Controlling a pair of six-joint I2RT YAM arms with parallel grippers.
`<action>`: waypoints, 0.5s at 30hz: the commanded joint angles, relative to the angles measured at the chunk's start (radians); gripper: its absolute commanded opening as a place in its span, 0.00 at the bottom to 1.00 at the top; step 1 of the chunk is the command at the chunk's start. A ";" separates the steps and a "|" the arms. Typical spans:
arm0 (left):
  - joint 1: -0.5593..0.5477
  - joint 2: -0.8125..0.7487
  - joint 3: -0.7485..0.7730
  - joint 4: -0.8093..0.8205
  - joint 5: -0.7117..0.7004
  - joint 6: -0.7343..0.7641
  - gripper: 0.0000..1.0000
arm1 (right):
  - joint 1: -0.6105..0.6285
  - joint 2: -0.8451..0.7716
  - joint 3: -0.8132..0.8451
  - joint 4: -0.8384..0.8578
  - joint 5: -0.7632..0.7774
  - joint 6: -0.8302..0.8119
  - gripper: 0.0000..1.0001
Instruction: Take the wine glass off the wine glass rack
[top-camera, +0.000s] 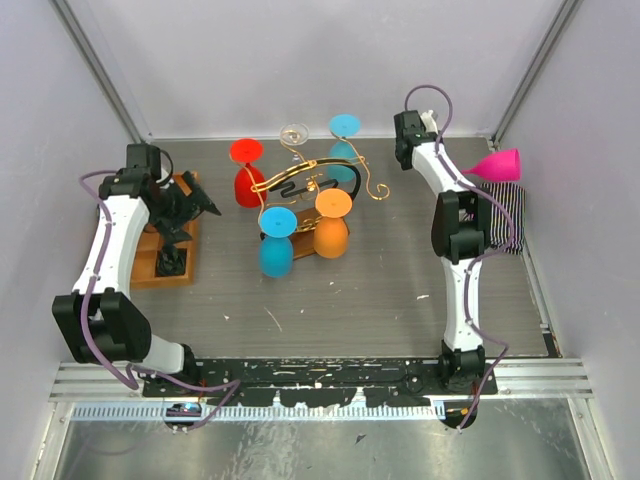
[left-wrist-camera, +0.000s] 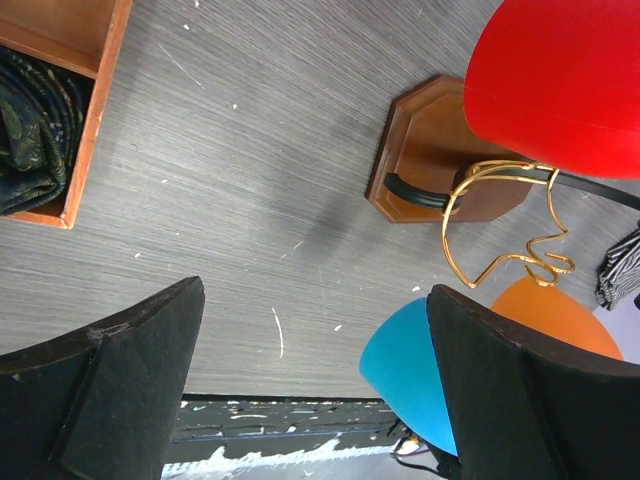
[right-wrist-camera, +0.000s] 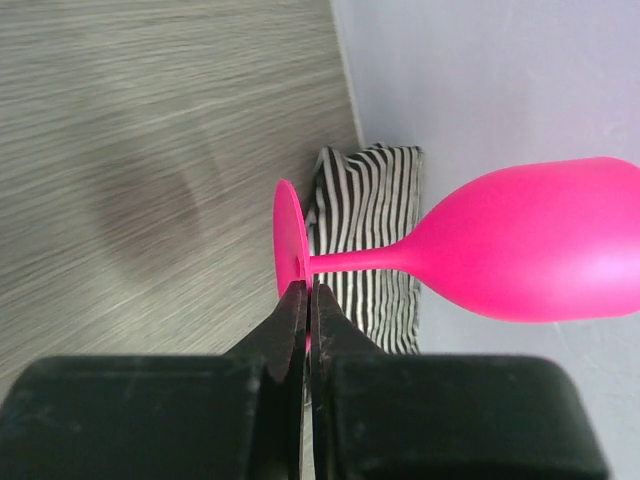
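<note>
The wine glass rack (top-camera: 310, 185), gold wire on a brown wooden base, stands mid-table and carries red (top-camera: 247, 175), blue (top-camera: 276, 245), orange (top-camera: 331, 225), light-blue (top-camera: 345, 140) and clear (top-camera: 294, 133) glasses. My right gripper (top-camera: 472, 176) is shut on the foot of a pink wine glass (top-camera: 498, 164) and holds it sideways, clear of the rack, at the right wall. In the right wrist view the fingers (right-wrist-camera: 308, 300) pinch the foot's rim, with the bowl (right-wrist-camera: 530, 250) pointing right. My left gripper (top-camera: 190, 235) is open and empty over the tray; its view shows the rack base (left-wrist-camera: 430, 150).
An orange-brown compartment tray (top-camera: 150, 275) sits at the left, with a dark cloth (left-wrist-camera: 30, 130) in it. A black-and-white striped cloth (top-camera: 505, 215) lies by the right wall, below the pink glass. Walls close in on the left, back and right.
</note>
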 joint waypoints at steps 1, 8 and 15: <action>0.009 0.005 -0.046 0.033 0.078 -0.010 1.00 | -0.008 0.006 0.024 0.095 0.219 -0.045 0.01; 0.016 -0.006 -0.055 0.035 0.080 -0.002 1.00 | -0.016 0.102 0.035 0.109 0.239 -0.051 0.01; 0.028 0.023 -0.029 0.023 0.102 0.004 1.00 | -0.013 0.176 0.059 0.110 0.238 -0.049 0.01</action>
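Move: The right gripper already holds the pink wine glass near its foot, bowl out to the right. The folded striped cloth it is being carried over is centred about 9 cm back, 13 cm right and 12 cm below that hand. The emptied rack hook is roughly 14 cm back, 21 cm left and 12 cm above it; the far blue glass is about 30 cm left, nearly level fore and aft. From the left hand, the cloth is some 85 cm right and 13 cm forward, 17 cm below. Keep the right fingers shut on the pink glass and ease it about 3 cm further right, away from the rack. Then sink nearly straight down some 5 cm towards the striped cloth and table, letting the hand's right side roll up about 10 degrees as you go. ##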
